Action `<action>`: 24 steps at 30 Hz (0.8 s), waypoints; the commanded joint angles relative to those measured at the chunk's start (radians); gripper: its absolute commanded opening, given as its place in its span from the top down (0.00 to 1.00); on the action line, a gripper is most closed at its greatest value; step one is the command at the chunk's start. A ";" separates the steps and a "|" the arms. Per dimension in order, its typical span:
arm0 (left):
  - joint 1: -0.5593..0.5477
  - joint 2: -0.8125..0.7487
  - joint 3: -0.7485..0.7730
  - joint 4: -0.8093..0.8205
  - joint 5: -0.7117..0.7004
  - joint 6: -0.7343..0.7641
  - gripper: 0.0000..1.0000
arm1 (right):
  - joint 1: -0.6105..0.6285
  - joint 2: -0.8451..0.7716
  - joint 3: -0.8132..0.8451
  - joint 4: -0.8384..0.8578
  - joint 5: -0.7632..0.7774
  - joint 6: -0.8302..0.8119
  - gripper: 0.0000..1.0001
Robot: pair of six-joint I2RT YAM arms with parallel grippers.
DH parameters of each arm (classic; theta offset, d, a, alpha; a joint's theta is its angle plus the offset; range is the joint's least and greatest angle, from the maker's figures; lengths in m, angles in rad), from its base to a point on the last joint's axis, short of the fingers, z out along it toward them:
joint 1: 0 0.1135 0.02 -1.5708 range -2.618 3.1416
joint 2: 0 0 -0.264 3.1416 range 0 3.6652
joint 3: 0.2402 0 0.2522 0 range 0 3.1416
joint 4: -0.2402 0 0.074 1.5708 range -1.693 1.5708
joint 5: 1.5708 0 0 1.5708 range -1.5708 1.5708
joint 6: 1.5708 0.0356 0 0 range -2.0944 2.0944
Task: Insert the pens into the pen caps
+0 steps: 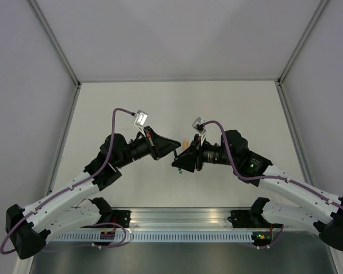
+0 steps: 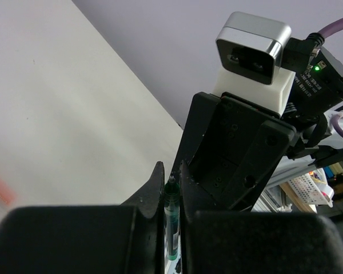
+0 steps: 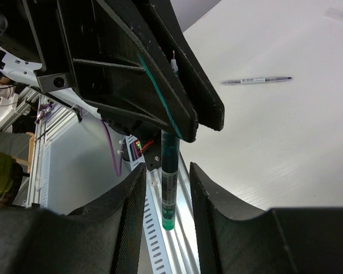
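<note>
My left gripper (image 2: pixel 170 171) is shut on a dark green pen (image 2: pixel 171 220), whose bare nib pokes out at the fingertips. In the right wrist view the same green pen (image 3: pixel 169 182) hangs down from the left gripper's fingers (image 3: pixel 177 97), in the gap of my open right gripper (image 3: pixel 166 171) and touching neither pad. From above, the left gripper (image 1: pixel 172 149) and right gripper (image 1: pixel 180 162) meet tip to tip over the table's middle. A pale grey pen (image 3: pixel 256 80) lies flat on the table. A small orange piece (image 1: pixel 184 144) lies just beyond the grippers; pen or cap, I cannot tell. No pen caps show clearly.
The white table (image 1: pixel 228 108) is walled by grey panels with aluminium posts (image 1: pixel 57 48) at the corners. An aluminium rail (image 1: pixel 183 220) with a slotted cable duct runs along the near edge between the two arm bases.
</note>
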 commanded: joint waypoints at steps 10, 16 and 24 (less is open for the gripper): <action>-0.003 -0.029 0.007 0.044 -0.020 -0.066 0.98 | 0.038 0.025 -0.006 0.077 -0.004 0.021 0.87; -0.003 -0.012 0.084 -0.100 -0.045 0.006 0.23 | 0.038 -0.018 -0.021 0.028 0.061 0.001 1.00; 0.044 0.122 0.395 -0.554 -0.304 0.184 0.00 | 0.037 -0.167 -0.086 -0.232 0.494 -0.103 1.00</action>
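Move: Between the two hands the uncapped green pen slants tip up and forward, still held near its tip by the left fingers; its middle is about 3 cm back and 3 cm below the left hand. From the right hand, whose half-open fingers already straddle the pen's rear half, that middle is about 2 cm ahead, 1 cm left and 2 cm up. On the table, some 26 cm below the right hand, lie an orange-tipped marker 19 cm ahead and 4 cm right, and a slim pen 12 cm ahead and 25 cm left. Easing about 1 cm left and back, the right hand shuts its fingers on the rear half of the green pen while the left hand holds almost still. The left fingers then spread wide, let go and withdraw forward and up some 4 cm; the right hand carries the pen about 4 cm right, with some forward and down, turning roughly 15 degrees clockwise. ##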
